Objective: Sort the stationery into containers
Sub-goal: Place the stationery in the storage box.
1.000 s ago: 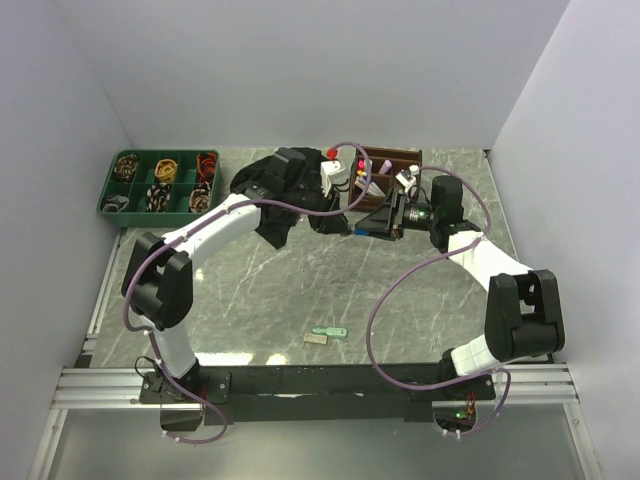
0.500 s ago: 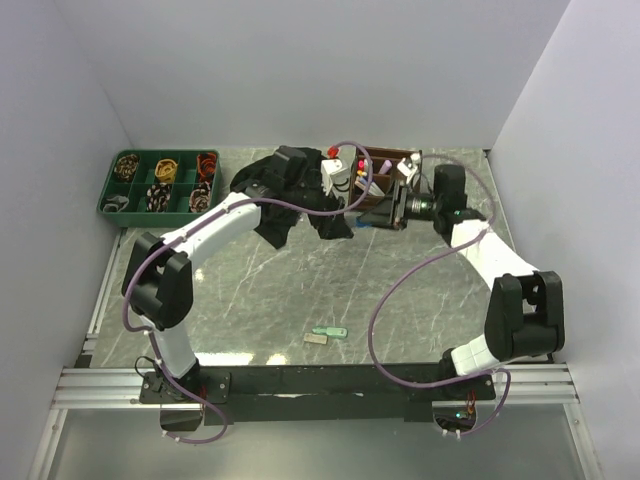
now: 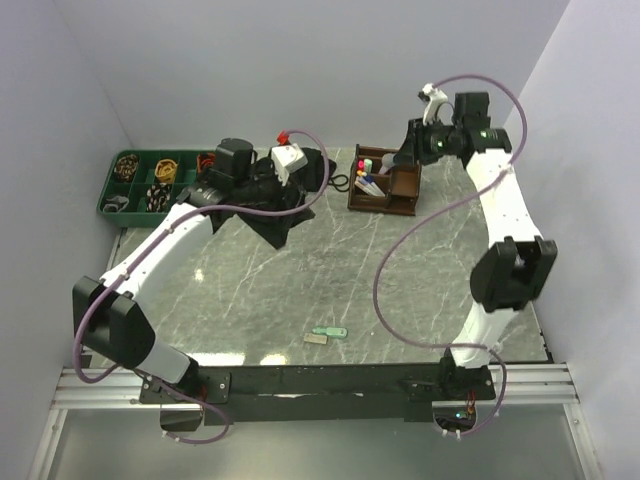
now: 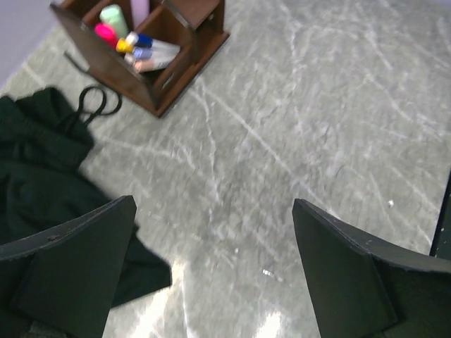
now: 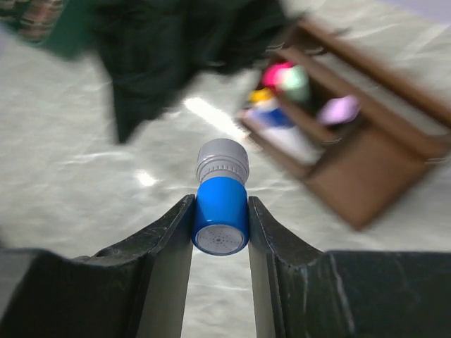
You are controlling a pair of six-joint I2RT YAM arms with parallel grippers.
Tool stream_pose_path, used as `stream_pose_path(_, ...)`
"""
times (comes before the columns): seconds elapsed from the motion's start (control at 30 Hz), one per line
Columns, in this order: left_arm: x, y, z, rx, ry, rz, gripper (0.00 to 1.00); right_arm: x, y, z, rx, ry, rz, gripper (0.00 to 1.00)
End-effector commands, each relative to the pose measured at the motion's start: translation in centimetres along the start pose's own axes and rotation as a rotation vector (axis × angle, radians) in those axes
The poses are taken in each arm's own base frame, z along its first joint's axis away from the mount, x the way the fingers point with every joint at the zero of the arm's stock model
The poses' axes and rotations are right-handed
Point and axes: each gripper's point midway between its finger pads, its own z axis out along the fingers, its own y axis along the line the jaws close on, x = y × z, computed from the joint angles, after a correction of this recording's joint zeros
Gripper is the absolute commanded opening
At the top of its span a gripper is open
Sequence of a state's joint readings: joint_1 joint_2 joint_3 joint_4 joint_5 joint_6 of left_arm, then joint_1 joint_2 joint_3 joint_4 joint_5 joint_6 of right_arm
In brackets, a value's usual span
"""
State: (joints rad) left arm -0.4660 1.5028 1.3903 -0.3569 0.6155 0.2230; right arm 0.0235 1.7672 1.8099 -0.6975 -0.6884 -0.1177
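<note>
My right gripper (image 5: 220, 204) is shut on a blue-capped piece (image 5: 220, 225) with a grey ribbed end and holds it in the air. In the top view it (image 3: 412, 140) hangs above the back right of the brown wooden organiser (image 3: 400, 192). The organiser (image 4: 187, 67) holds pink and green highlighters (image 4: 109, 24) and blue-capped pens (image 4: 144, 51). My left gripper (image 4: 213, 204) is open and empty above bare table, beside the black cloth (image 4: 42, 162). A small green piece (image 3: 330, 332) and a grey eraser (image 3: 315, 339) lie near the front edge. The green tray (image 3: 110, 195) stands at the far left.
The black cloth (image 3: 270, 200) is heaped between the tray and the organiser, under my left gripper (image 3: 305, 172). A black cord loop (image 4: 95, 105) lies beside the organiser. The tray's compartments hold several coiled bands. White walls close the back and both sides.
My right gripper has risen from in front of the organiser to above its back right, with the blue-capped piece. My left gripper has swung left, away from the organiser, over the cloth.
</note>
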Motion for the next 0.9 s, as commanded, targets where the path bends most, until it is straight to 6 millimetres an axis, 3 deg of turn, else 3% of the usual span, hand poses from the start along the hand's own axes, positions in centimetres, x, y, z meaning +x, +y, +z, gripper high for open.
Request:
stream_pose_path(0.0,1.4,0.5,-1.2,-0.043,0.021,0.006,0.99,0.1,-4.6,-1.6,0.226,0.165,-0.155,0.0)
stream_pose_path(0.03,1.8,0.8,-1.4,-0.053,0.026,-0.003,0.99,-1.5,-5.3,-1.3,0.245,0.148,-0.173,0.0)
stream_pose_path(0.17,2.4,1.5,-1.9,-0.071,0.03,-0.016,0.99,-2.3,-6.8,-1.0,0.313,0.201,-0.199,0.0)
stream_pose_path(0.43,3.4,2.0,-1.9,-0.07,0.043,-0.049,0.99,1.7,-7.5,1.1,0.325,0.369,-0.242,0.0)
stream_pose_path(0.87,4.3,2.6,-1.0,-0.068,0.066,-0.077,0.99,4.4,-10.4,3.8,0.371,0.461,-0.237,0.0)
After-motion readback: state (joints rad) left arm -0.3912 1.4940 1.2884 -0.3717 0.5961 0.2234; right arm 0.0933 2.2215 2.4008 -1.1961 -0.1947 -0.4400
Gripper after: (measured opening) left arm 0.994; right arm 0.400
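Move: The right hand already holds the blue-and-grey tube. Its goal, the box's empty front-right compartment, lies about 8 cm ahead, 6 cm right and some 19 cm below. In the box, the white pens are about 8 cm ahead, 4 cm left of the hand, the purple marker about 12 cm ahead, 1 cm right; the scissors lie 8 cm ahead, 14 cm left. From the open left hand, that compartment is some 19 cm ahead, 31 cm right and 18 cm lower. Keeping its pinch on the blue-and-grey tube, the right hand swings forward some 6 cm and 5 cm right towards the empty compartment, draws back a little, then sinks about 8 cm over it, tipping some 35 degrees so the fingers point more steeply down. The empty left hand, still wide open, drifts about 4 cm down and 3 cm left, away from the box. ##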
